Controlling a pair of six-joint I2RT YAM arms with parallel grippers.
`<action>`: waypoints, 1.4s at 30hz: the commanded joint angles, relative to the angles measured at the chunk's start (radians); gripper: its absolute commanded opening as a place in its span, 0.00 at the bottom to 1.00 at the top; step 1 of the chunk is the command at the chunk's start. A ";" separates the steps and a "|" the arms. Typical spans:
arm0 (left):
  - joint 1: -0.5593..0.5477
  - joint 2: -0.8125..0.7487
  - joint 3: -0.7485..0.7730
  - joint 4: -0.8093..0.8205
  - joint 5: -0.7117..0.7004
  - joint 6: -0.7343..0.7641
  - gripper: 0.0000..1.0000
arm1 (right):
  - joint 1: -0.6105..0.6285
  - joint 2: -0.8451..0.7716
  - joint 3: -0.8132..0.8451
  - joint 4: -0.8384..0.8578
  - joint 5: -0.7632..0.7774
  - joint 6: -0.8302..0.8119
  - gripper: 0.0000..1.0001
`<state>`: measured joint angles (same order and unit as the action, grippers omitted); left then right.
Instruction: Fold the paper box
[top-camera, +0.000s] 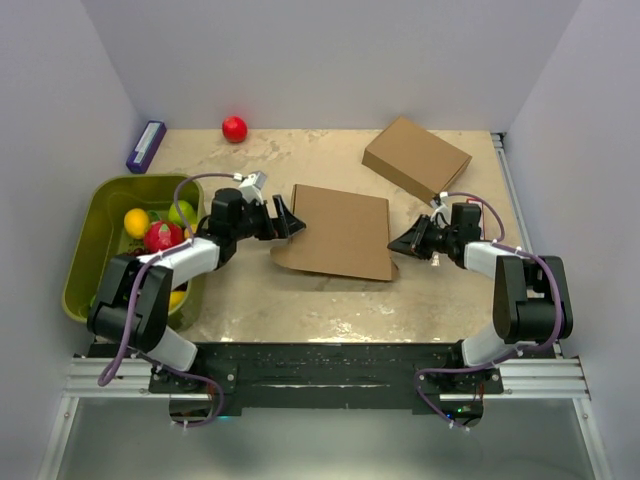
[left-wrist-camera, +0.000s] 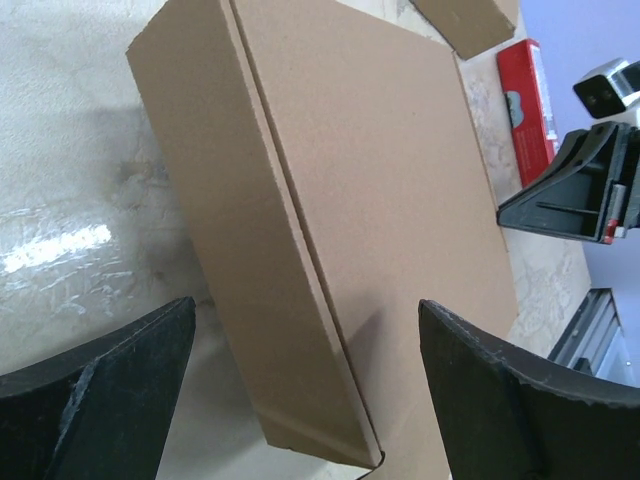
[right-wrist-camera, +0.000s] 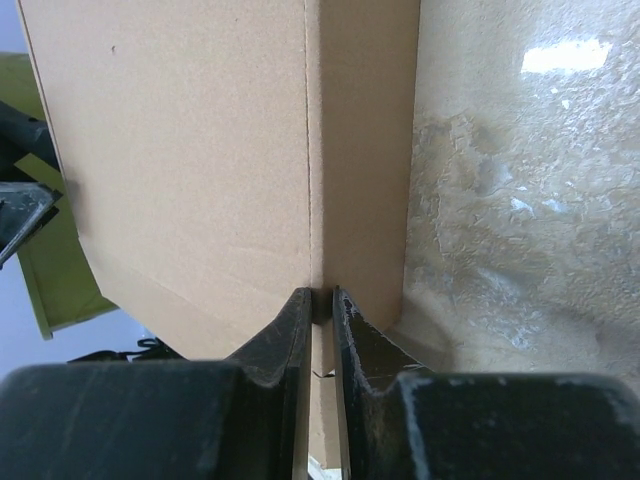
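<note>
The paper box lies mid-table as a shallow brown carton with its lid down, a flap sticking out at its near left corner. My left gripper stands open at the box's left side. In the left wrist view its wide-spread fingers frame the box's side wall without touching it. My right gripper is at the box's right edge. In the right wrist view that gripper has its jaws pressed close on a thin cardboard edge at the corner of the box.
A second brown carton, fully formed, sits at the back right. A green bin with fruit stands at the left. A red ball and a purple box lie near the back wall. A red flat pack lies beyond the box.
</note>
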<state>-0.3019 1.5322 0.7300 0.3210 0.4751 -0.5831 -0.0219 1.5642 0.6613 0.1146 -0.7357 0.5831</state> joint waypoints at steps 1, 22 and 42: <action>0.009 0.016 -0.017 0.127 0.065 -0.060 0.97 | -0.016 0.030 -0.032 -0.090 0.147 -0.063 0.00; -0.006 0.117 -0.075 0.349 0.168 -0.198 0.81 | -0.019 0.013 -0.032 -0.093 0.154 -0.074 0.00; -0.016 0.135 -0.023 0.290 0.223 -0.202 0.25 | 0.014 -0.303 0.050 -0.211 0.352 -0.178 0.70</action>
<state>-0.3164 1.6699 0.6586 0.6342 0.6460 -0.8188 -0.0303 1.3796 0.6617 -0.0502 -0.5171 0.4698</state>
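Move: Just off the left hand's spread fingers lies the paper box's left side wall, about 1 cm ahead, 1 cm to the right and 3 cm below. The box's middle is some 9 cm to that hand's right. For the right hand, the box's right side wall is right at its tips, about 1 cm ahead and 2 cm lower. The spare carton lies roughly 18 cm ahead and 5 cm right of the right hand, the red packet about 17 cm right and 3 cm ahead. Sinking a little first, the left hand pushes about 3 cm to the right against the box's left wall, rolling some 15 degrees with its left side going down, and closes from wide open to three quarters, pinching the wall between lid edge and lower edge. The right hand keeps its nearly shut tips against the right wall, then late on comes free to the right and slightly up, opening past half. ##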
